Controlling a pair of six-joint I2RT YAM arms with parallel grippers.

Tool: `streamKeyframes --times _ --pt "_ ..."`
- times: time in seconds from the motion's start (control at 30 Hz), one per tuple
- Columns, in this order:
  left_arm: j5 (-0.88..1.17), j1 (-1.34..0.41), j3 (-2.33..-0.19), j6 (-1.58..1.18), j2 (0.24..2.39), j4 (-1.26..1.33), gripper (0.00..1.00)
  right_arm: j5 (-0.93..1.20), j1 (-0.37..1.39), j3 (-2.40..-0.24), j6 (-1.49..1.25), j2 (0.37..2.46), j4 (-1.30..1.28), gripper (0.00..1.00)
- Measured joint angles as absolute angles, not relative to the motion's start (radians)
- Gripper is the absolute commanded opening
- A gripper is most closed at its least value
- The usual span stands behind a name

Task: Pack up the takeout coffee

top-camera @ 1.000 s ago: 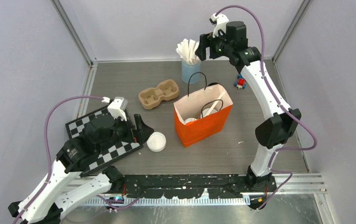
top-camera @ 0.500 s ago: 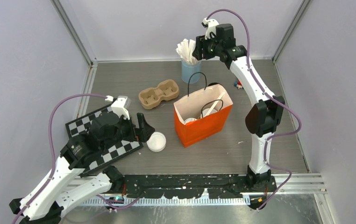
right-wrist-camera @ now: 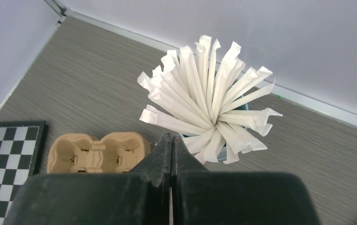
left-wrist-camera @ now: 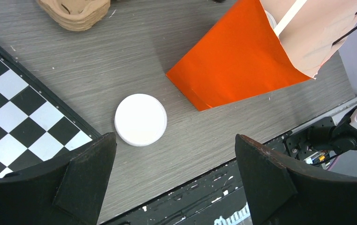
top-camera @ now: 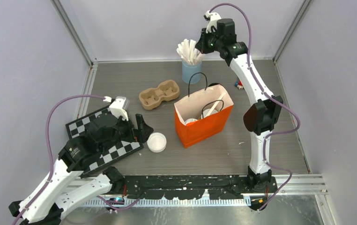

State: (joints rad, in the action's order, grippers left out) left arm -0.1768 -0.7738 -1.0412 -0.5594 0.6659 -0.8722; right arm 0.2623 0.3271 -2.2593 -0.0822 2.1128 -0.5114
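An orange paper bag (top-camera: 204,123) (left-wrist-camera: 242,65) stands open mid-table. Inside it I see two round white lids of the takeout coffee (top-camera: 190,121) and a white stirrer (top-camera: 216,105); the cup bodies are hidden. Another round white lid (top-camera: 157,142) (left-wrist-camera: 140,119) lies on the table left of the bag. My left gripper (top-camera: 144,130) (left-wrist-camera: 174,139) hangs open high up, close to that lid, holding nothing. My right gripper (top-camera: 201,46) (right-wrist-camera: 172,136) is shut at the near edge of the stirrers (right-wrist-camera: 209,108) in the light-blue cup (top-camera: 191,71), with nothing visible between its fingers.
A tan pulp two-cup carrier (top-camera: 159,93) (right-wrist-camera: 97,152) lies left of the blue cup. A checkerboard (top-camera: 80,126) (left-wrist-camera: 12,108) lies under my left arm. A small red and blue object (top-camera: 239,85) sits at the back right. Grey walls close in three sides.
My right gripper has moved left and down to the stirrer cup, and its jaws have gone from open to shut. The left arm has barely shifted.
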Motion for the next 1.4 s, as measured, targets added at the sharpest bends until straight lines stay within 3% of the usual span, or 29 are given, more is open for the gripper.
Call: streamKeyframes --times 0.23,0.5,0.83,1.4 --pt "-0.182 -0.774 -1.041 -0.533 0.683 -0.863 1.00 0.256 0.327 -2.282 -0.117 2.047 -0.551 0.00" --pt "-0.173 -0.774 -1.041 -0.494 0.719 -0.827 1.00 0.279 0.327 -2.259 -0.232 1.771 -0.561 0.00" --pt "-0.224 -0.774 -1.041 -0.453 0.754 -0.749 1.00 0.527 0.328 -2.012 -0.590 1.411 -0.413 0.00" --pt "-0.278 -0.774 -1.041 -0.432 0.752 -0.698 1.00 0.657 0.329 -1.934 -0.720 1.361 -0.759 0.00"
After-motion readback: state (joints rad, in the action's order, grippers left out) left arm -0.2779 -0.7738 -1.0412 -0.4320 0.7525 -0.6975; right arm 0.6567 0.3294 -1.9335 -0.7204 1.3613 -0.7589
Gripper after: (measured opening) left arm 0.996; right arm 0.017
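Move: The straw is already pinched in the right hand at its holder, whose middle is about 2 cm ahead, 3 cm left and 15 cm below. Its destination, the orange bag, has its middle about 27 cm back, 1 cm right and 11 cm below. From that hand, the cup carrier is 8 cm back and 20 cm left, the black cup some 12 cm back and 9 cm right. From the left hand, the bag lies about 12 cm ahead, 24 cm right, 7 cm below. The wrapped straw, still pinched between the shut right fingers, is drawn up out of the holder and swept back towards the bag, nearly 30 cm in all. The hand arcs some 26 cm up, then sinks 8 cm while rolling its left side up about 35 degrees and finally tipping down. The empty, open left hand drifts 4 cm forward, tilting slightly up. ##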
